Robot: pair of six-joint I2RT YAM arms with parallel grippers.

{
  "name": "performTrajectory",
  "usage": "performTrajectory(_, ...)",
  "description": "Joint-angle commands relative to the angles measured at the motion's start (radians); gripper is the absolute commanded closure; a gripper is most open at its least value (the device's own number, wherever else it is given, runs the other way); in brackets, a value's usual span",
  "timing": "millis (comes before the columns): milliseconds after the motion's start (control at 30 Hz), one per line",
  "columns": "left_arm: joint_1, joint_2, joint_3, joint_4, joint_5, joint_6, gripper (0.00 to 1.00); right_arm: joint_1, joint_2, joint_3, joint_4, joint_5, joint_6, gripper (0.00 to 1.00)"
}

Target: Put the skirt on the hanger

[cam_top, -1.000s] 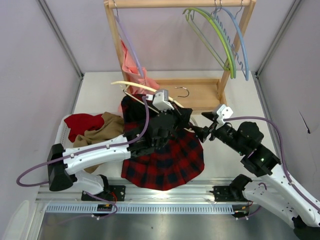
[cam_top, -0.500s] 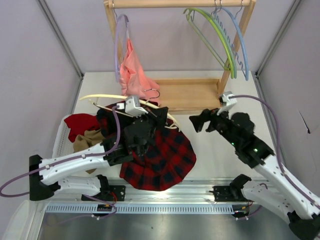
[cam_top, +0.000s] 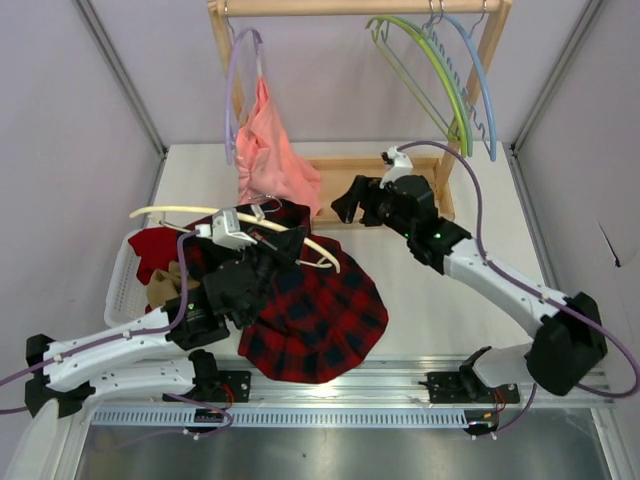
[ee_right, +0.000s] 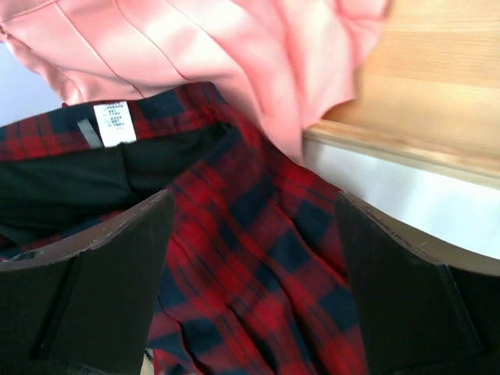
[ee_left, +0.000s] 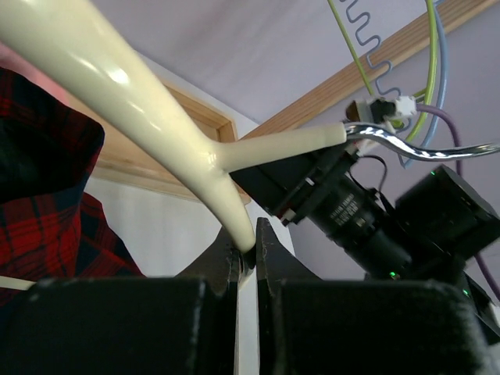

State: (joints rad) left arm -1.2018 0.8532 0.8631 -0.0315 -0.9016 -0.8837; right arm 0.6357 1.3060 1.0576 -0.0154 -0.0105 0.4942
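Note:
The cream hanger (cam_top: 170, 211) is held above the table, and my left gripper (cam_top: 268, 240) is shut on it. In the left wrist view the hanger's thick middle (ee_left: 199, 152) runs down into the closed jaws of the left gripper (ee_left: 248, 251), and its metal hook (ee_left: 426, 147) points right. The red and black plaid skirt (cam_top: 322, 318) hangs around the hanger and spreads over the table. My right gripper (cam_top: 346, 202) hovers open near the skirt's far edge. Through the right wrist view the plaid skirt (ee_right: 266, 203) lies between the spread fingers of the right gripper (ee_right: 250, 269), untouched.
A wooden rack (cam_top: 385, 186) stands at the back. A salmon-pink garment (cam_top: 268, 155) hangs from it on a lilac hanger, and green and blue hangers (cam_top: 452, 85) hang at its right. A white basket (cam_top: 121, 283) with red and tan cloths sits at the left.
My left arm has drawn the hanger and skirt to the left. The right gripper has opened, left the skirt's right side and moved back and left toward the rack.

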Motion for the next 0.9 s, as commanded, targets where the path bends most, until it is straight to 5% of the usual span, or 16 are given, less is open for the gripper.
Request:
performTrajectory(0,0.005,-0.039,-0.009,0.013,-0.042,0.041,1.00,0.019,0.093,0.074,0.129,-0.071,0.069,0.12)
performTrajectory(233,0.005,-0.065,-0.024,0.025,-0.056,0.058,1.00,0.073,0.349,0.232,0.117,-0.065,0.064,0.18)
performTrajectory(500,0.008,-0.082,-0.029,0.048,-0.082,0.081,1.00,0.085,0.455,0.311,0.131,-0.048,0.038,0.29)
performTrajectory(700,0.022,-0.086,-0.030,0.058,-0.076,0.095,1.00,0.085,0.506,0.331,0.104,-0.106,0.007,0.51)
performTrajectory(867,0.024,-0.086,-0.032,0.059,-0.066,0.100,1.00,0.085,0.487,0.277,0.140,-0.137,0.003,0.80)
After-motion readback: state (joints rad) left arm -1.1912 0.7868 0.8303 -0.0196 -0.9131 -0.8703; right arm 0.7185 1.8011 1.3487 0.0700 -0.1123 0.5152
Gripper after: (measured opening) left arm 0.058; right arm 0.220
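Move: Ahead of the right hand, about 5 cm, some 12 cm to its left and 8 cm below, lies the right corner of the plaid skirt's waistband. The pink skirt hangs some 14 cm ahead and 20 cm left of that hand; the cream hanger's middle is about 10 cm back, 25 cm left and a little higher. From the left hand the same corner is roughly 17 cm straight ahead and 14 cm down. Sweeping about 11 cm to its left while sinking some 7 cm and reaching slightly forward, the right hand brings its open fingers to the right corner of the plaid skirt's waistband, tipping a little further down. As it slows there, it draws the fingers nearly shut across the waistband's edge. The left hand keeps its pinch on the hanger and drifts barely 2 cm left. ##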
